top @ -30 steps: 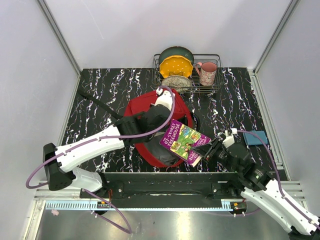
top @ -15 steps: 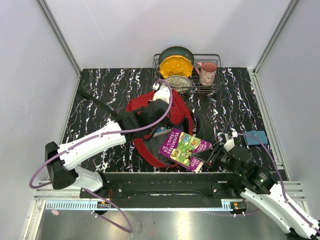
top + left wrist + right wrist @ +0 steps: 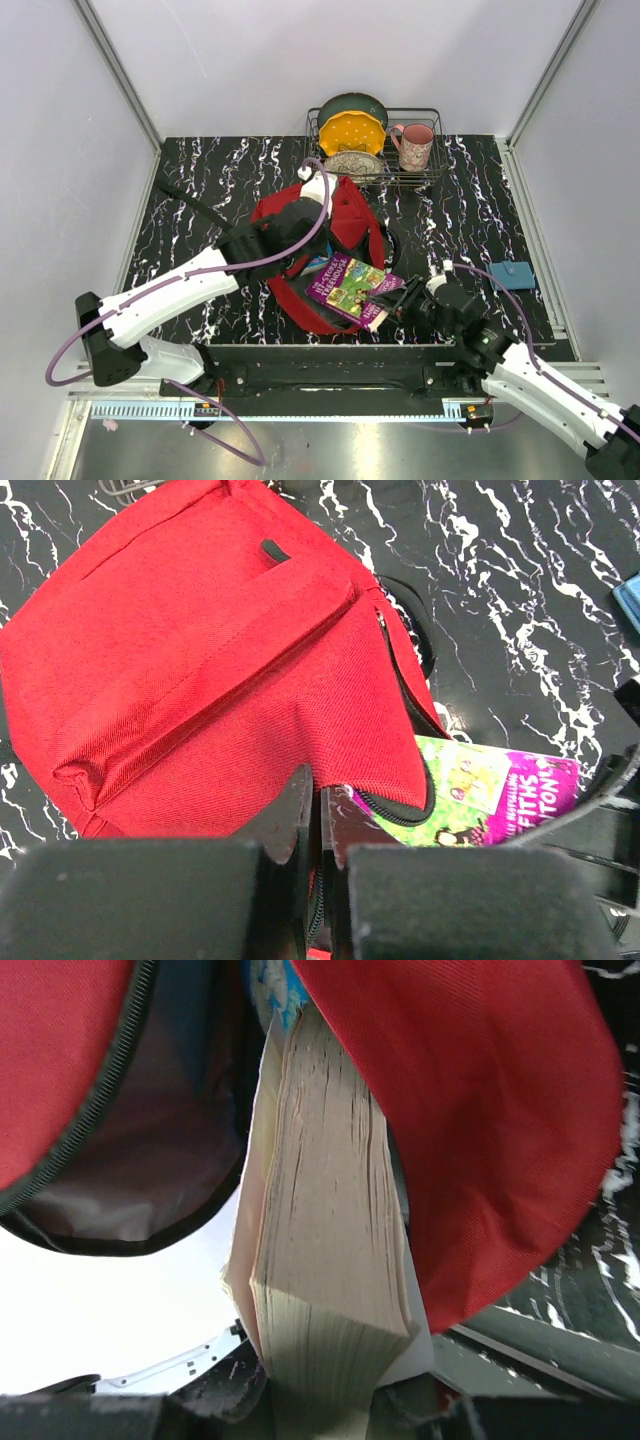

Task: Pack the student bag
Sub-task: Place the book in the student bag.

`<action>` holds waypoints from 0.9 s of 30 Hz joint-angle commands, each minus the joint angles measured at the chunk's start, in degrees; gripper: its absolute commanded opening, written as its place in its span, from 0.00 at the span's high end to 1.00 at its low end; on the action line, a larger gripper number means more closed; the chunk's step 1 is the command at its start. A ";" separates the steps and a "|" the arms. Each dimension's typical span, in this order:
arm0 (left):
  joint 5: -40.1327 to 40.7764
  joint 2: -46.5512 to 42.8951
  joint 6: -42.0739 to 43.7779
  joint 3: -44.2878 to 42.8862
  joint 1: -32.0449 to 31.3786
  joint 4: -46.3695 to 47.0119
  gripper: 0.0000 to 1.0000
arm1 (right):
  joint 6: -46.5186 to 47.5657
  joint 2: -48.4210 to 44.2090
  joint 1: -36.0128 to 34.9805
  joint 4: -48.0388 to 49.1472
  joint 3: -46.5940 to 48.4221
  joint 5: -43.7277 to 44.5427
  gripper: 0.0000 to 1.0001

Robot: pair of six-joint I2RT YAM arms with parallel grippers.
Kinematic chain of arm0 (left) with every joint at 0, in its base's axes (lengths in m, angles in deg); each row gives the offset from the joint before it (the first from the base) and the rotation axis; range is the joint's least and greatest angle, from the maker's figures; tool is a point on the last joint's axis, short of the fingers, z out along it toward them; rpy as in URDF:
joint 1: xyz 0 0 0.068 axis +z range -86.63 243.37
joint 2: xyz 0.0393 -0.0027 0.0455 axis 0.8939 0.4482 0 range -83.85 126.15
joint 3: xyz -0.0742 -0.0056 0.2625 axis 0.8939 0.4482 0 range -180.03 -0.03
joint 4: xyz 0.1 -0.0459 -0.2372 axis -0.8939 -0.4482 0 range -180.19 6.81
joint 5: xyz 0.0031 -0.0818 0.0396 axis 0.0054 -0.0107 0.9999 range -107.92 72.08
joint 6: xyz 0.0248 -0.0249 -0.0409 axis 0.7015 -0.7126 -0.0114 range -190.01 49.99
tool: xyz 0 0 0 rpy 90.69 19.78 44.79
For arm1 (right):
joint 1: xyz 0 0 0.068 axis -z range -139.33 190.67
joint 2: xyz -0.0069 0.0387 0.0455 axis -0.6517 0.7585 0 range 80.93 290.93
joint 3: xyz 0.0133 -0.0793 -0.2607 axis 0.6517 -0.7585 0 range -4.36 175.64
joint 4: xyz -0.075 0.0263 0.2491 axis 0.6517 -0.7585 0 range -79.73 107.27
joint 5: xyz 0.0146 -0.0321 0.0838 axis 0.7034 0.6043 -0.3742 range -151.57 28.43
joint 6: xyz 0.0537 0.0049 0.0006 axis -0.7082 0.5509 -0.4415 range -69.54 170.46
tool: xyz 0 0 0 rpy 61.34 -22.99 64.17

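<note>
The student bag (image 3: 352, 215), a red backpack, lies in the middle of the marbled table with its mouth toward the near edge. My left gripper (image 3: 300, 252) is shut on the zipper edge of the bag's opening (image 3: 400, 815) and holds that flap up; in the left wrist view its tips (image 3: 322, 802) pinch the red fabric. My right gripper (image 3: 397, 300) is shut on a thick purple-and-green paperback (image 3: 346, 285). The book's far end sits under the raised flap. In the right wrist view the book's page block (image 3: 330, 1210) points into the bag (image 3: 480, 1110) beside the grey lining (image 3: 170, 1160).
A wire dish rack (image 3: 432, 172) at the back holds plates and a pink mug (image 3: 416, 145). A flat blue item (image 3: 511, 275) lies at the right of the table. A black strap (image 3: 195, 210) trails off to the left of the bag.
My right gripper has carried the book leftward, so its far end now lies under the bag's flap. The left arm shifted slightly left while keeping hold of the opening edge.
</note>
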 commanded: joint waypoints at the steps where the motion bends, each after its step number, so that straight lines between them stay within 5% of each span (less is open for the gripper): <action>1: -2.16 -4.20 0.19 -0.55 -0.01 6.52 1.00 | -0.81 5.68 0.02 24.74 3.31 1.23 1.00; 14: -2.95 -4.99 0.28 -0.02 -0.01 6.52 1.00 | -3.53 15.70 0.02 41.60 3.04 5.89 1.00; 19: -2.43 -5.25 0.72 0.07 -0.01 5.99 1.00 | 0.25 14.67 0.02 27.59 9.02 4.57 1.00; 27: -3.74 -5.34 0.54 0.24 -0.01 7.13 1.00 | -3.08 12.89 0.02 35.44 3.85 10.37 1.00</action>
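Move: The right hand holds the purple book by its right end; the bag's open mouth lies about 10 cm to its left, 3 cm ahead and some 4 cm below. The flap edge that the left fingers pinch is some 11 cm ahead and 11 cm left of the right hand; the blue book inside is about 8 cm ahead, 14 cm left and a little below. From the left hand the mouth's middle is roughly 7 cm back, 2 cm right and 10 cm down. Rising about 7 cm while going some 5 cm forward, the right hand carries the purple book towards the lifted flap edge, drifting about 3 cm left at first and easing slightly back right late on. It tilts the fingers up by 10 to 15 degrees and keeps its grip on the book's right end. The left hand rises barely 1 cm and keeps the flap pinched and held up. ##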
